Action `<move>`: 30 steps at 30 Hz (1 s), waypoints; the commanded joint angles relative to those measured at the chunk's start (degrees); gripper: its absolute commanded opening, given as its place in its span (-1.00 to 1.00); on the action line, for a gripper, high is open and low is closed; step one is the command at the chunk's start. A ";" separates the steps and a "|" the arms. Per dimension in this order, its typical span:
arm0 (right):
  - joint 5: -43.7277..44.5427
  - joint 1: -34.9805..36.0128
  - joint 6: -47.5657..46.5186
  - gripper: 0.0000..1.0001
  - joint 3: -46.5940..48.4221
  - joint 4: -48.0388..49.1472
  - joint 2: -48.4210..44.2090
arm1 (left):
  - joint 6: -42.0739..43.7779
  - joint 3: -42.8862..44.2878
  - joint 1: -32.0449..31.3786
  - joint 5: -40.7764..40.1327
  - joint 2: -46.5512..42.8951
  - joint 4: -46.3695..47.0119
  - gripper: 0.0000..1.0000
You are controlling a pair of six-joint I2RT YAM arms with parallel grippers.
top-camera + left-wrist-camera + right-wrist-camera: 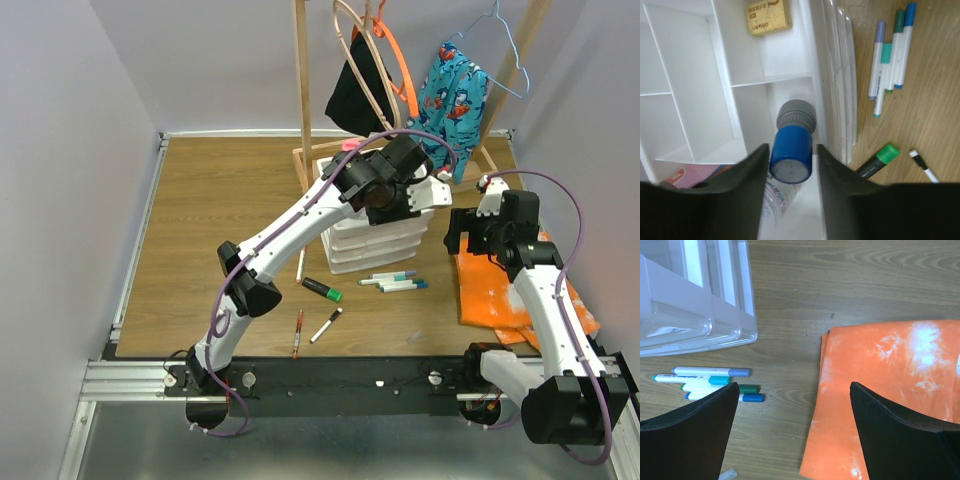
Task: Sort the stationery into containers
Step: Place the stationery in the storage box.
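A small blue-capped bottle (791,159) with a grey body stands tilted in a compartment of the white organiser's top tray (700,75), its cap towards the camera. My left gripper (792,150) straddles the cap with its jaws open; a narrow gap shows on the right side. A clear bottle (774,200) lies beneath it. Several capped pens (392,280) lie on the wood right of the organiser (370,250), with a green-capped marker (322,290), a red pen (298,332) and a white pen (326,325) in front. My right gripper (794,390) hangs open and empty above the floor.
An orange cloth (890,390) lies right of the pens (715,382). A yellow block (769,16) sits in a far tray compartment. A wooden rack (305,100) with hangers and clothes stands behind the organiser. The left arm reaches across the organiser top.
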 commanded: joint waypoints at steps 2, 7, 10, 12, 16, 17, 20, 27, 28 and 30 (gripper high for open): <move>-0.68 -0.44 0.43 0.98 -1.07 0.29 -1.11 | -1.72 1.56 -0.26 -3.31 1.15 0.39 0.34; -0.50 -0.44 0.43 0.98 -1.42 0.56 -0.94 | -1.19 1.73 -0.26 -4.90 0.45 2.86 0.47; -0.42 -0.44 0.51 0.99 -1.68 0.73 -1.11 | -1.63 3.13 -0.26 -5.16 0.62 3.56 0.47; -0.33 -0.53 0.51 0.99 -1.77 0.73 -1.11 | -1.72 4.62 -0.26 -5.42 0.62 4.44 0.48; -0.24 -0.53 0.60 0.99 -1.77 0.82 -1.11 | -0.58 5.60 -0.26 -7.00 0.62 6.02 0.48; -0.15 -0.53 0.60 0.99 -1.77 0.82 -1.11 | -0.14 5.60 -0.26 -7.35 0.54 6.20 0.48; -0.15 -0.70 0.60 0.99 -1.86 0.82 -1.11 | 0.04 5.51 -0.17 -7.27 0.10 6.90 0.49; -0.06 -0.88 0.69 0.99 -1.95 0.99 -0.94 | -0.40 5.51 -0.09 -6.65 -0.25 6.82 0.50; -0.06 -0.88 0.69 0.99 -2.03 1.00 -1.02 | -0.23 5.69 -0.09 -6.74 -0.34 6.99 0.50; -0.15 -0.97 0.69 0.99 -2.12 1.08 -0.94 | -0.31 7.08 -0.09 -6.83 -0.61 7.60 0.53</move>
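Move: The left fingers still hold the blue-capped bottle by its blue end over the storage box's front middle compartment, whose middle is about 4 cm below, 1 cm ahead and 2 cm right. The eraser is some 8 cm right, 3 ahead and 5 below. The clip jar is about 6 cm left, 1 ahead; the pink-capped bottle 8 left, 8 ahead, both roughly 3 below. From the right gripper, that compartment is some 17 cm left, 3 ahead and 6 above. Keep the left gripper almost still in the storage box's front middle compartment and open the fingers clearly to let go of the blue-capped bottle. Then draw the gripper up off it by about 4 cm, going forward some 3 cm as well, with the fingertips swinging about 10 degrees outward and up. Keep the fingers open. ##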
